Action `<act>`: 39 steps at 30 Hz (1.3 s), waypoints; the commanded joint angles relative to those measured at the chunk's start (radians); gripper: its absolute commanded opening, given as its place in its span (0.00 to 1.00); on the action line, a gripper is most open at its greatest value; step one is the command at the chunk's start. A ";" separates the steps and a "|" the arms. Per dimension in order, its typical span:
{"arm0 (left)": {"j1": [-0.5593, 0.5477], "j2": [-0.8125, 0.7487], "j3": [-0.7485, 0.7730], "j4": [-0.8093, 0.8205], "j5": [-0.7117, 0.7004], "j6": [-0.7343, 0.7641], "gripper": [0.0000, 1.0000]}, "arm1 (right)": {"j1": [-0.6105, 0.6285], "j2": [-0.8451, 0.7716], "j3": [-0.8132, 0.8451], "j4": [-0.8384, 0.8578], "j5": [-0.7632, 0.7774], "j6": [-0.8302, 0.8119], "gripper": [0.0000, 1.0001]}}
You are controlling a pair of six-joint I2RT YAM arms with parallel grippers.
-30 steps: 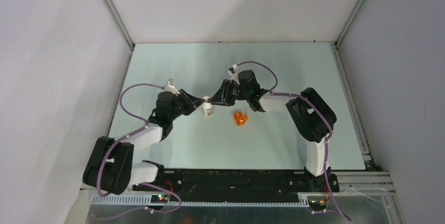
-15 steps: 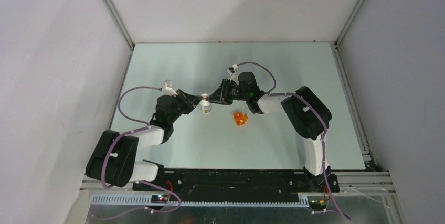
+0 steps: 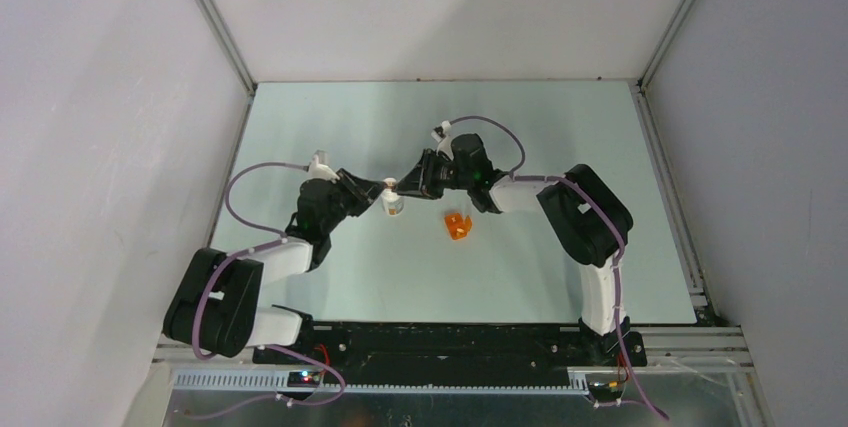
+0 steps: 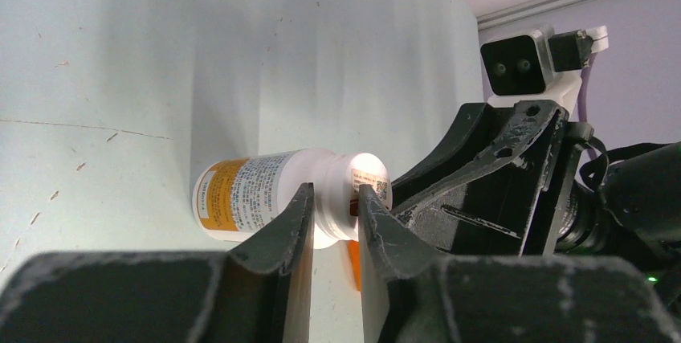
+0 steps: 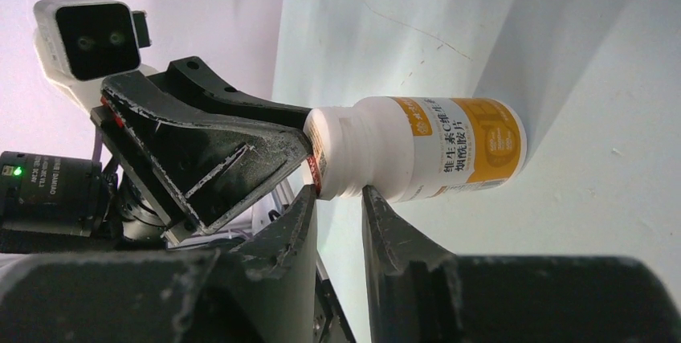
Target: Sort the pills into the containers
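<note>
A white pill bottle [image 3: 393, 203] with an orange label stands upright mid-table, and both grippers meet at it. My left gripper [image 4: 333, 196] comes from the left, its fingers shut on the bottle's [image 4: 265, 196] white cap. My right gripper [image 5: 338, 195] comes from the right and is shut on the cap end of the same bottle [image 5: 434, 149]. From above, the left gripper [image 3: 380, 192] and right gripper [image 3: 404, 188] nearly touch over the cap. The orange translucent cup [image 3: 458, 225] sits alone to the bottle's right. No pills are in view.
Grey walls enclose the pale green table [image 3: 560, 127] at left, back and right. The black base rail [image 3: 450, 342] runs along the near edge. A purple cable [image 3: 250, 182] loops over the left arm, and a second cable [image 3: 505, 137] loops over the right arm.
Over the last second both grippers and the bottle between them shifted slightly away from the bases and to the left. The orange cup stayed put.
</note>
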 commanded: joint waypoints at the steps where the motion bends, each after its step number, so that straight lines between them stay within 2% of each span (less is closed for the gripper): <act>1: -0.052 0.030 -0.002 -0.243 0.141 0.063 0.00 | 0.049 0.009 0.057 -0.261 0.025 -0.089 0.26; 3: -0.052 0.025 0.005 -0.260 0.147 0.069 0.00 | 0.044 0.010 0.097 -0.317 0.030 -0.085 0.37; 5: -0.052 0.020 0.015 -0.279 0.150 0.073 0.00 | 0.040 0.020 0.124 -0.353 0.028 -0.076 0.42; 9: -0.052 0.014 0.028 -0.303 0.154 0.072 0.00 | 0.038 0.037 0.138 -0.372 0.033 -0.051 0.45; 15: -0.053 0.012 0.027 -0.307 0.158 0.060 0.05 | 0.040 0.059 0.139 -0.391 0.029 -0.057 0.35; 18: -0.052 0.016 0.022 -0.301 0.159 0.057 0.05 | 0.042 0.081 0.139 -0.396 0.020 -0.066 0.25; 22: -0.052 0.029 0.013 -0.303 0.161 0.065 0.03 | 0.047 0.102 0.138 -0.375 0.019 -0.052 0.21; 23: -0.052 0.031 0.010 -0.305 0.161 0.066 0.02 | 0.046 0.102 0.138 -0.370 0.011 -0.050 0.22; 25: -0.052 0.035 0.006 -0.312 0.159 0.066 0.01 | 0.044 0.091 0.138 -0.364 0.011 -0.050 0.32; 27: -0.051 0.034 0.006 -0.317 0.157 0.066 0.01 | 0.042 0.060 0.139 -0.367 0.016 -0.063 0.48; 29: -0.050 0.033 0.014 -0.329 0.150 0.070 0.01 | 0.035 0.036 0.138 -0.371 0.019 -0.068 0.53; 39: -0.050 0.025 0.042 -0.385 0.126 0.097 0.00 | -0.006 -0.050 0.138 -0.338 -0.019 -0.071 0.61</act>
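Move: Between the two grippers, at about the same height, is the pill bottle's cap, pinched from either side. The middle of the bottle's white body lies some 5 cm below the right hand, about 1 cm back and 1 cm to its left; from the left hand it is likewise 5 cm below, about 1 cm back and 1 cm to the right. On the table the orange container sits roughly 12 cm to the right hand's right, 3 cm back and 9 cm below. Letting go of the cap, the right hand opens, edges back and left while its fingers briefly narrow, then drops beside the bottle's body and spreads them wide, rising a little at the end. It finishes about 4 cm lower and 3 cm back, its wrist turned some 15 degrees. The left hand keeps its pinch on the cap, drifting about 1 cm to its right. ##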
